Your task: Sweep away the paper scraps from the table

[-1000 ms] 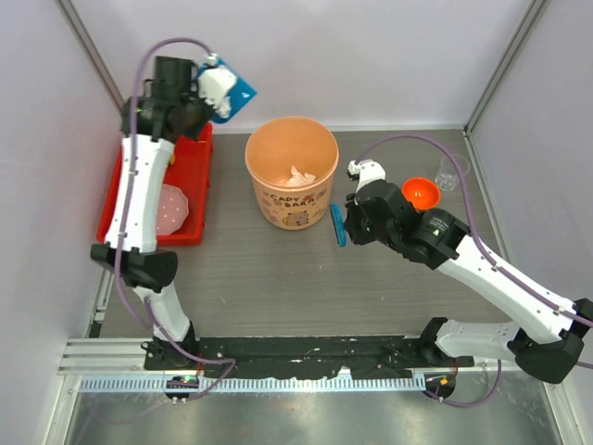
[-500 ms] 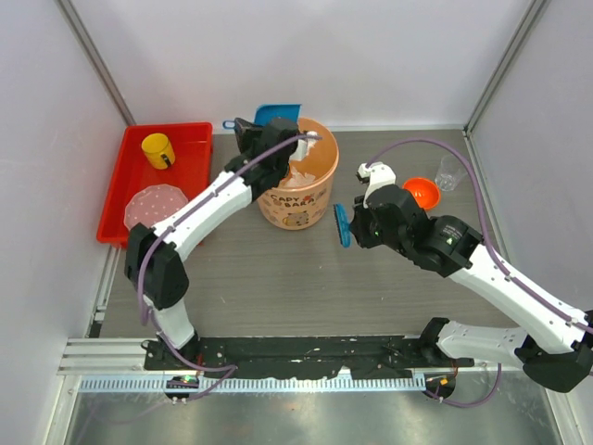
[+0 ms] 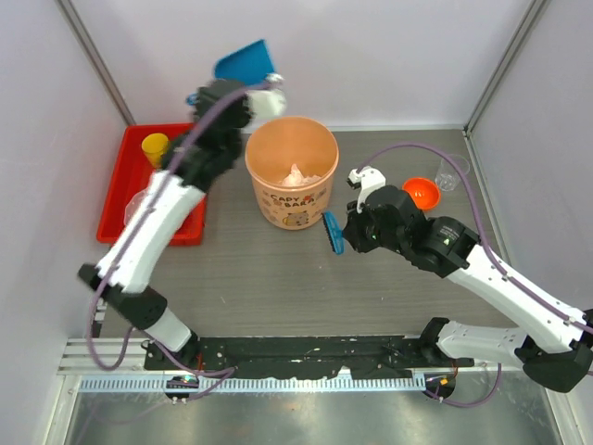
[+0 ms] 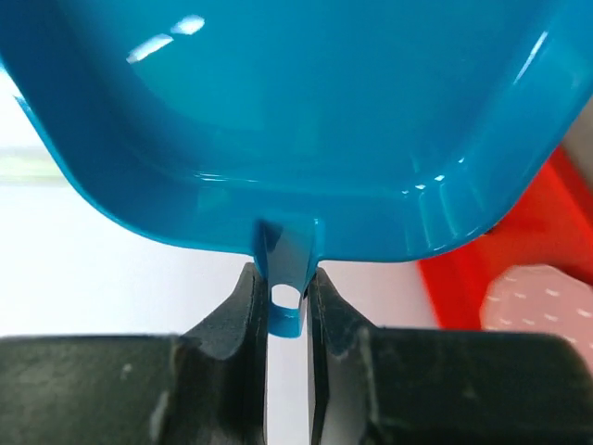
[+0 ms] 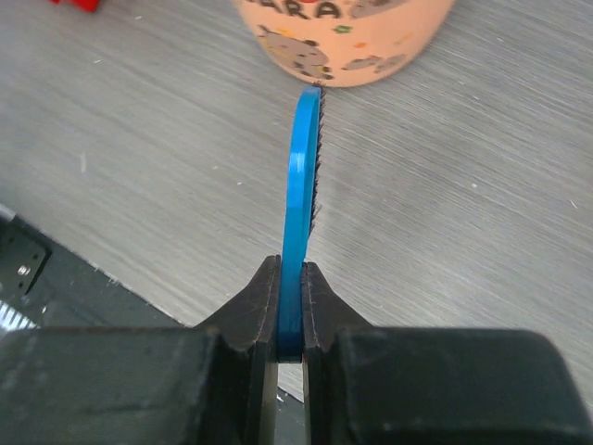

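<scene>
White paper scraps (image 3: 298, 174) lie inside the orange bucket (image 3: 291, 171); I see none on the table (image 3: 269, 278). Raised behind and left of the bucket, my left gripper (image 3: 248, 85) is shut on the handle tab of a blue dustpan (image 3: 243, 60). In the left wrist view the dustpan (image 4: 296, 120) fills the top, its tab pinched by the left gripper (image 4: 283, 273). To the right of the bucket, my right gripper (image 3: 347, 230) is shut on a blue brush (image 3: 332, 232). In the right wrist view the brush (image 5: 301, 213) stands edge-on in the right gripper (image 5: 290, 269), above the wood surface near the bucket (image 5: 343, 37).
A red tray (image 3: 190, 199) sits at the left with a yellow cup (image 3: 155, 146) and a pink speckled plate (image 4: 542, 292), partly hidden by my left arm. An orange bowl (image 3: 422, 192) and a clear cup (image 3: 451, 171) stand at the back right. White walls surround the table.
My left arm has lifted the dustpan from the bucket's back rim up and to the back left. The right gripper and brush have shifted slightly left.
</scene>
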`<state>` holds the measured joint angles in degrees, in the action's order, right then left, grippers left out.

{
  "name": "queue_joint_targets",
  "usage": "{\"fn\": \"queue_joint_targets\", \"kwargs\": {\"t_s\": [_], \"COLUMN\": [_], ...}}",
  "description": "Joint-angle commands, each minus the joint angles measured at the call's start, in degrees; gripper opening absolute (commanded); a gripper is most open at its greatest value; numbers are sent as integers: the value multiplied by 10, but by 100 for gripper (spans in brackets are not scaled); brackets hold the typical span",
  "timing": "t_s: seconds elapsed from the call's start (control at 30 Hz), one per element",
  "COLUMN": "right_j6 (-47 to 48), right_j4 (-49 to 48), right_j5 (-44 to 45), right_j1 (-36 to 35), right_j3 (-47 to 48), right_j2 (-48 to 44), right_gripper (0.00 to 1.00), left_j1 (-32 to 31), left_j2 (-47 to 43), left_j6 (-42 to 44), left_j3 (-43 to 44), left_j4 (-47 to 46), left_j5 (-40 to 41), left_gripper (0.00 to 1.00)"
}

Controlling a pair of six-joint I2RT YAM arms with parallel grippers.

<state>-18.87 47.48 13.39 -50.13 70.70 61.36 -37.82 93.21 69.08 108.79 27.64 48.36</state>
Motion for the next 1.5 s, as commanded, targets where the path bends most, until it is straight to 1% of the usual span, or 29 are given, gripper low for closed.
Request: {"fn": "queue_joint_targets", "kwargs": {"t_s": [0.0,0.03,0.07,0.1,0.13,0.17,0.2,0.23,0.27,0.3,0.4,0.43,0.57,0.63,0.67,0.7,0.77,0.83,0.87,0.9,0.97,1.1,1.2,1.23,1.3,1.33,1.37,1.4,1.47], "right_j6": [63,86,95,106,115,130,135,141,147,150,167,169,174,167,167,162,160,158,158,160,161,167,174,175,183,186,208,224,262], "right_j4": [-64,-77,-83,-86,-93,-96,-98,-107,-116,-126,-165,-179,-181,-180,-180,-179,-177,-175,-175,-176,-175,-165,-165,-166,-165,-162,-161,-165,-195], "right_j5": [-94,-106,-111,-115,-126,-147,-155,-166,-179,-185,-187,-184,-149,-136,-136,-108,-94,-75,-72,-69,-69,-69,-68,-64,-46,-30,13,38,104], "right_j1": [-1,-1,-1,-1,-2,-4,-5,-8,-10,-13,-29,-34,-44,-48,-50,-51,-52,-53,-53,-54,-54,-58,-62,-65,-82,-91,-103,-121,-176], "right_j3": [12,14,14,18,22,27,36,40,42,38,24,21,16,12,7,5,-2,-6,-9,-11,-13,-4,-3,-4,-4,-1,0,-1,-17], "right_j2": [-30,-33,-34,-34,-32,-25,-21,-18,-15,-13,-12,-12,-3,-1,-2,-3,-5,-5,-2,-2,5,20,31,34,49,56,61,73,79], "right_gripper": [1,1,1,1,1,1,1,1,1,1,1,1,1,1,1,1,1,1,1,1,1,1,1,1,1,1,1,1,1], "left_j1": [163,192,215,243,255,266,287,295,299,300,300,299,292,283,267,257,231,225,217,214,202,190,187,187,186,187,187,187,188], "left_j2": [-124,-180,-204,-230,-264,-279,-289,-306,-312,-319,-326,-320,-243,-219,-208,-185,-166,-148,-144,-140,-132,-116,-116,-116,-116,-127,-137,-152,-202], "left_j6": [-370,-368,-360,-347,-344,-338,-323,-316,-314,-314,-322,-320,-312,-327,-339,-344,-361,-366,-375,-381,-390,-398,-396,-392,-387,-386,-387,-387,-398], "left_j3": [81,-10,-67,-173,-221,-261,-325,-354,-380,-428,-507,-524,-566,-584,-590,-602,-611,-613,-622,-628,-645,-656,-659,-657,-648,-628,-614,-599,-543], "left_j4": [481,491,502,507,512,536,553,568,584,581,536,513,475,426,415,406,385,364,352,320,294,254,256,263,300,318,337,375,408], "left_j5": [-313,-345,-364,-370,-379,-395,-415,-459,-476,-501,-587,-616,-648,-623,-590,-574,-550,-545,-534,-497,-451,-441,-461,-468,-472,-476,-479,-482,-477], "left_gripper": [0,0,0,0,0,0,0,0,0,0,0,0,0,0,0,0,0,1,5,7,9,13,26,37,48,86,99,100,100]}}
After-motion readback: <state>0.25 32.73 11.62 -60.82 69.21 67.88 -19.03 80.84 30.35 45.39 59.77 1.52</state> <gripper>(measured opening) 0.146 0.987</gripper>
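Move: The left hand holds the dustpan high up; the bare table where it goes lies about 27 cm back, 10 cm to the left and some 44 cm below. From that hand the orange bucket is 14 cm right, 2 cm back and 32 cm below, and the red tray 26 cm left, 4 cm ahead, 44 cm down. The right hand, gripping the brush, has the bucket 18 cm ahead, 12 cm left, 15 cm below. Swinging left, then steeply down and back, some 40 cm down in all, the left hand carries the dustpan away from above the bucket to the near table, tipping its fingers down by about 80 degrees, then opens wide and lets go of the handle. Meanwhile the still-closed right hand shifts the brush about 8 cm left in front of the bucket, rising and sinking again while turning counter-clockwise. ##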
